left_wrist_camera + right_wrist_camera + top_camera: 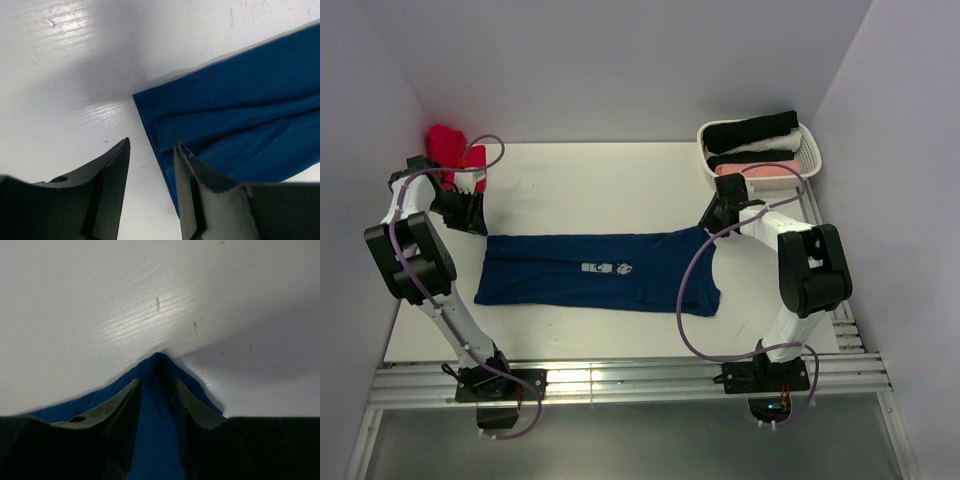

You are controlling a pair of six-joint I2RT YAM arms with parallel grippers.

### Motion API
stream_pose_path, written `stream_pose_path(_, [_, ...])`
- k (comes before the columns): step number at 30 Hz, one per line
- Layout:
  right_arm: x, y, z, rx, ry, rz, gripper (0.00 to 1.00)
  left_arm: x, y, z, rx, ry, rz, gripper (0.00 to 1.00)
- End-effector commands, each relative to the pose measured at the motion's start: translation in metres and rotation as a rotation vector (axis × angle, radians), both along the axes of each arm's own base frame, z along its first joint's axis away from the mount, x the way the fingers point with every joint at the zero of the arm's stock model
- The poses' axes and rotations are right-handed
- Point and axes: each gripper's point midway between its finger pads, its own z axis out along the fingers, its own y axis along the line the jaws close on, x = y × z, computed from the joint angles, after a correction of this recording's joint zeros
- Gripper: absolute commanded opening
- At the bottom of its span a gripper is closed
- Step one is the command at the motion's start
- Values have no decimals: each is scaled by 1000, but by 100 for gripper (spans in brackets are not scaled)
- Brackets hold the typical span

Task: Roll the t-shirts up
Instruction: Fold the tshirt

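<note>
A navy blue t-shirt (pixel 600 270) lies flat on the white table, folded into a long band, with a small pale print (pixel 608 268) near its middle. My left gripper (pixel 480 226) is open at the shirt's far left corner. In the left wrist view the gripper (pixel 151 145) straddles the shirt's (pixel 240 115) edge, one finger over cloth and one over bare table. My right gripper (pixel 712 222) is at the far right corner. In the right wrist view the gripper (pixel 157 382) is part open at a raised peak of the blue cloth (pixel 158 362).
A white basket (pixel 810 150) at the back right holds rolled black, white and pink shirts. A red cloth (pixel 448 145) is bunched at the back left corner. Grey walls close in three sides. Metal rails (pixel 620 380) run along the near edge.
</note>
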Motion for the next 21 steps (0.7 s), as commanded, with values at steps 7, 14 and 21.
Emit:
stream_pose_path(7, [3, 24, 5, 59, -48, 46, 39, 8, -11, 10, -26, -38, -22, 46])
stream_pose_path(14, [6, 22, 2, 38, -33, 49, 25, 7, -10, 9, -20, -32, -22, 45])
stream_pose_path(21, [16, 13, 14, -4, -37, 45, 5, 7, -10, 9, -20, -33, -22, 45])
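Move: The right hand hangs just above the t-shirt's far right corner, whose tip lies about 2 cm ahead, straight out, and 1 cm below the fingertips. The t-shirt's printed patch is some 25 cm to this hand's left and 10 cm nearer the base; the basket of rolled shirts stands roughly 17 cm farther out and 14 cm to the right. From the left hand, that corner lies about 58 cm to the right, level ahead and some 4 cm down. The right hand slides about 2 cm to the left, staying low over the t-shirt just inside its far right corner, then stops there, its fingers still pointing down and forward with hardly any turn. Holding that spot and dipping about half a centimetre, it closes its fingers from not quite half open to nearly shut, pinching the cloth beside the corner. ##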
